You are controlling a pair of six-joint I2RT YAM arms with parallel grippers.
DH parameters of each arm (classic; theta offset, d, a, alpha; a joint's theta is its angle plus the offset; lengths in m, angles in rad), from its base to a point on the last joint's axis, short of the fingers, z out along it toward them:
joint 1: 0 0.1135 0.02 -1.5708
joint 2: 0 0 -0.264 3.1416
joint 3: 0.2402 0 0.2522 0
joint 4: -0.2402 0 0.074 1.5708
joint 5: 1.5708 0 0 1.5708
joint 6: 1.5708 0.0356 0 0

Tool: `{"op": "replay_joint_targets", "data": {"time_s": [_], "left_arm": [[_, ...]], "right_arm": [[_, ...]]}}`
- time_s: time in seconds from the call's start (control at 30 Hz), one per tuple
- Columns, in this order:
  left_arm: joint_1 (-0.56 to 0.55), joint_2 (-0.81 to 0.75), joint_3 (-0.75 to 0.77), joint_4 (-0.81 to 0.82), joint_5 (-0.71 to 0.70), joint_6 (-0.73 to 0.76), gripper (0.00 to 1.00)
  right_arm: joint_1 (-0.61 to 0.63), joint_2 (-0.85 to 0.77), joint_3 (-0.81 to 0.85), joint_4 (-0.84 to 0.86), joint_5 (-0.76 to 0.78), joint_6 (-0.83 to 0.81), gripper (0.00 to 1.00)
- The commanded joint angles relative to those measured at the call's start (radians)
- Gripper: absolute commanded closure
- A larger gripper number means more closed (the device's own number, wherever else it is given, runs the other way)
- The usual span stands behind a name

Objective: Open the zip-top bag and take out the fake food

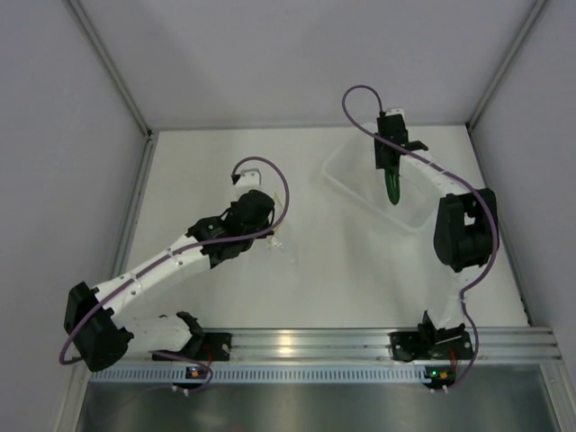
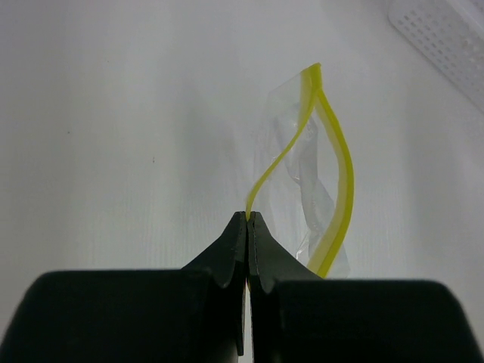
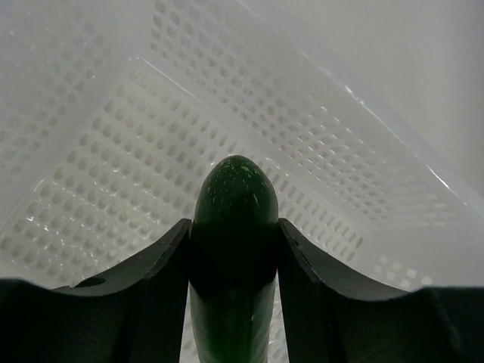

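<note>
The zip-top bag [image 2: 310,174] is a clear crinkly pouch held above the white table, its yellow-green zip strip [image 2: 340,197] parted into two curved lips. My left gripper [image 2: 248,216] is shut on the end of one lip. From above, the bag [image 1: 283,238] shows faintly just right of the left gripper [image 1: 268,225]. The fake food [image 3: 234,198], a dark green cucumber-like piece, is held between the fingers of my right gripper [image 3: 234,224], its rounded tip pointing down into the clear bin. In the top view the fake food [image 1: 393,191] hangs below the right gripper [image 1: 391,169] over the bin.
A clear perforated rectangular bin [image 1: 346,175] stands at the back right of the table, and its floor [image 3: 113,151] fills the right wrist view. One corner of the bin [image 2: 446,30] shows beyond the bag. Grey walls enclose the table on three sides.
</note>
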Motion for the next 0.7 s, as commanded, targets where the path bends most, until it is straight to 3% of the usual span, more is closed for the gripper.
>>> {"op": "replay_joint_targets", "data": {"time_s": [0.0,0.13,0.17,0.2,0.3,0.43,0.47,0.67], "left_arm": [[0.022,-0.021,0.041,-0.041,0.028,0.059,1.00],[0.096,-0.003,0.079,-0.112,0.021,0.067,1.00],[0.110,-0.005,0.081,-0.120,0.033,0.072,1.00],[0.139,-0.012,0.086,-0.120,0.044,0.079,1.00],[0.176,0.003,0.113,-0.156,0.052,0.105,1.00],[0.216,0.080,0.184,-0.248,0.001,0.159,1.00],[0.228,0.103,0.188,-0.261,-0.020,0.164,1.00],[0.265,0.166,0.207,-0.304,-0.111,0.188,1.00]], "right_arm": [[-0.026,0.064,0.083,-0.018,-0.035,-0.040,0.78],[-0.043,0.165,0.158,-0.076,-0.091,-0.040,0.72],[-0.043,0.173,0.165,-0.080,-0.095,-0.035,0.63],[-0.044,0.179,0.163,-0.080,-0.092,-0.029,0.59],[-0.044,0.159,0.124,-0.049,-0.101,-0.003,0.50],[-0.044,0.122,0.120,-0.054,-0.102,0.009,0.44],[-0.043,0.118,0.122,-0.066,-0.114,0.009,0.36],[-0.044,-0.029,0.032,-0.092,-0.095,0.063,0.33]]}}
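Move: The cucumber hangs from the right fingers by its upper part, its middle some 3 cm back and 4 cm below that hand. The white bin it is going into has its middle about 4 cm ahead, 2 cm to the right and 9 cm below. Away to the left, the left hand pinches the opened bag by its yellow zip edge, the bag's middle some 4 cm to its right and 6 cm below; from there the bin lies roughly 20 cm ahead, 38 cm right and 13 cm below. The cucumber, still gripped, is lowered by the right hand about 6 cm into the bin with a slight forward drift and the fingers tipping a little further down; there the hand stops, opens its fingers and lets go, then starts back up by about a centimetre. Meanwhile the left hand keeps the bag pinched and carries it about 9 cm left and 3 cm forward, away from the bin, rolling its left side up some 15 degrees. ##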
